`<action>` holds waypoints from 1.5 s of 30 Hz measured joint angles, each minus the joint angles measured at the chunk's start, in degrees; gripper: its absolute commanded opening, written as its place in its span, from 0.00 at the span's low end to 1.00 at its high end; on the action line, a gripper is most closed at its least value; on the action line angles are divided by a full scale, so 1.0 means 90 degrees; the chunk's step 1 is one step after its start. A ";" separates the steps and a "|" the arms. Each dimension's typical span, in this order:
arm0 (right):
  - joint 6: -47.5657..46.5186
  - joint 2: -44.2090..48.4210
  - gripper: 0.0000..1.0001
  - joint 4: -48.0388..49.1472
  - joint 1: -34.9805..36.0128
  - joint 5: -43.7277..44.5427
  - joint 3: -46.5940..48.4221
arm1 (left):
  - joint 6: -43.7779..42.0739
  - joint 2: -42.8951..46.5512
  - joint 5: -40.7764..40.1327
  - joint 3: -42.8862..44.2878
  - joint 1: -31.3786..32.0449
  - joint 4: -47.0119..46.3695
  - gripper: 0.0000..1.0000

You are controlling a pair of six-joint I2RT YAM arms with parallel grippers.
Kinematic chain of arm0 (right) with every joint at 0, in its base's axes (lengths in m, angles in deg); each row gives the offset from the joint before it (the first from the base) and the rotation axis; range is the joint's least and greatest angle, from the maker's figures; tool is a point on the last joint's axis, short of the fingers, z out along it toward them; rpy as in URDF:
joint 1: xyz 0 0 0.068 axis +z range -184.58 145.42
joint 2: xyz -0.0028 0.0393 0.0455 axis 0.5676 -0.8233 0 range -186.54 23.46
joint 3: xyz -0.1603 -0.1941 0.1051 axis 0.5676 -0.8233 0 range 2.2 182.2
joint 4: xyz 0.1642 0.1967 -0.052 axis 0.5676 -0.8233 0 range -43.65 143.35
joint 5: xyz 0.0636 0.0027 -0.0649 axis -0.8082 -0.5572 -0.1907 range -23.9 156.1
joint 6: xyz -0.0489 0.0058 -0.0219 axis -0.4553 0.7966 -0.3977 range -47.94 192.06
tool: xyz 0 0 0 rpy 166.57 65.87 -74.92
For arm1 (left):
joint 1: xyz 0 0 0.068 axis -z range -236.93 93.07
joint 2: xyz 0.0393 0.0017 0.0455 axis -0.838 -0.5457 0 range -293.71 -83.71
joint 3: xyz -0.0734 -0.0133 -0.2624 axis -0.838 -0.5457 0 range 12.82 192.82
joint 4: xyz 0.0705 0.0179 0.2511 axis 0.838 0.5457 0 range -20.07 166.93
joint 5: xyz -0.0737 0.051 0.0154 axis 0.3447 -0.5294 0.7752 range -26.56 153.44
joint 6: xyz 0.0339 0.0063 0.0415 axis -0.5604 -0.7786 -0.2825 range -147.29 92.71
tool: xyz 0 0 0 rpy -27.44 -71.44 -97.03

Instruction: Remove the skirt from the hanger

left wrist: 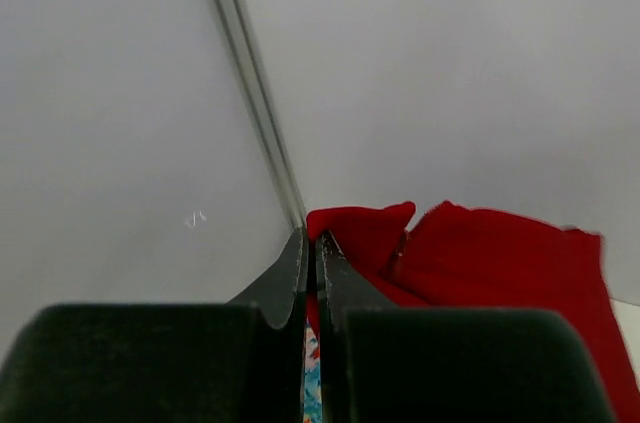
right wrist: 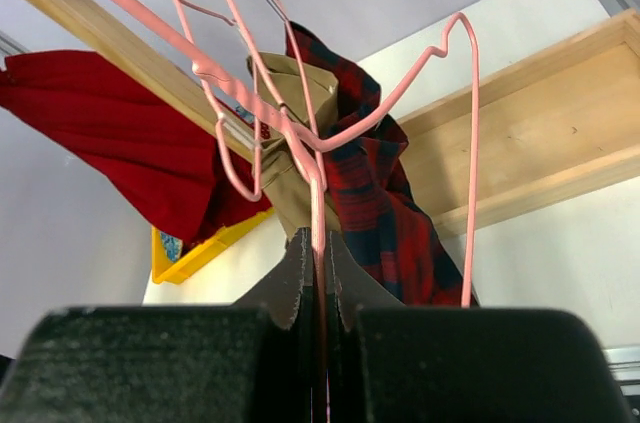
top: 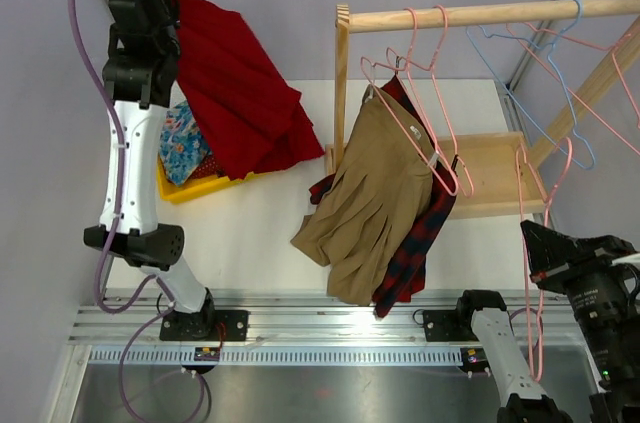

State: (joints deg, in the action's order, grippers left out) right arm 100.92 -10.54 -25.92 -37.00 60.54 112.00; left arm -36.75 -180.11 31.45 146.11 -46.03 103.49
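Observation:
A red skirt (top: pixel 235 93) hangs free of any hanger at the top left, over a yellow bin. My left gripper (top: pixel 168 1) is raised there and is shut on the skirt's upper edge (left wrist: pixel 360 233); a strip of red cloth shows between the fingertips of the left gripper (left wrist: pixel 312 240). At the right, my right gripper (top: pixel 533 240) is shut on the wire of a bare pink hanger (top: pixel 545 188). In the right wrist view that hanger (right wrist: pixel 318 193) runs straight up out of the closed right gripper (right wrist: pixel 320 240).
A wooden rack (top: pixel 480 13) stands at the back. A tan skirt (top: pixel 370 193) and a red plaid garment (top: pixel 420 238) hang from pink hangers on it, beside a blue hanger (top: pixel 520 63). The yellow bin (top: pixel 190 190) holds a floral cloth (top: pixel 183 143).

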 measured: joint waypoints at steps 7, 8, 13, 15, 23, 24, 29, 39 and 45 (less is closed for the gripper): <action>-0.0044 -0.0148 0.00 0.0561 0.0000 0.0172 -0.0714 | 0.1054 -0.0515 0.0495 -0.0668 -0.0993 0.0063 0.29; -0.0029 -0.0141 0.00 0.0753 0.0000 0.0177 -0.0928 | 0.1217 -0.0525 0.0578 -0.0974 -0.1035 0.0046 0.84; 0.0117 -0.0255 0.00 0.1700 0.0000 0.0180 -0.1802 | 0.2176 -0.0799 0.1260 -0.1744 -0.1134 0.0527 0.99; 0.0172 -0.0423 0.00 0.2106 0.0000 0.0180 -0.1909 | 0.2429 -0.0685 0.1486 -0.2273 -0.1146 0.0651 0.99; 0.0301 -0.2042 0.00 0.3701 0.0000 0.0148 -0.1375 | 0.2752 0.2368 0.2358 -0.6088 -0.1171 0.0284 0.99; 0.0313 -0.2242 0.00 0.3888 0.0000 0.0129 -0.1263 | 0.2752 0.2701 0.2409 -0.6268 -0.1171 0.0240 0.99; 0.0403 -0.2994 0.00 0.4575 0.0000 -0.0015 -0.1069 | 0.2752 0.3725 0.2625 -0.7006 -0.1178 -0.0420 0.99; 0.0488 -0.3378 0.00 0.5005 0.0000 -0.0107 -0.1472 | 0.2749 0.3424 0.2849 -0.7461 -0.1178 -0.0549 0.99; 0.0386 -0.2637 0.23 0.4677 0.0000 0.0187 -0.2021 | 0.2749 0.3424 0.2909 -0.7461 -0.1180 -0.0556 0.99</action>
State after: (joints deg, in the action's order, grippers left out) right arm 104.40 -34.28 16.18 -37.00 62.22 93.81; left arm -12.00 -149.29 57.63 78.97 -56.66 98.49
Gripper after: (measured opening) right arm 0.059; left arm 0.987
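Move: The left hand, holding the red skirt, has the yellow basket about 50 cm below, 9 cm back and 6 cm to its right; the floral skirt in it lies 8 cm back, 2 cm left and 47 cm down. For the right hand, holding an empty pink hanger, the rail spot is some 30 cm ahead, 3 cm right and 18 cm up, with the blue hanger's hook 6 cm right of that spot. Left sinks 28 cm, opening to free the skirt; right carries its hanger forward 25 cm towards the rail. ##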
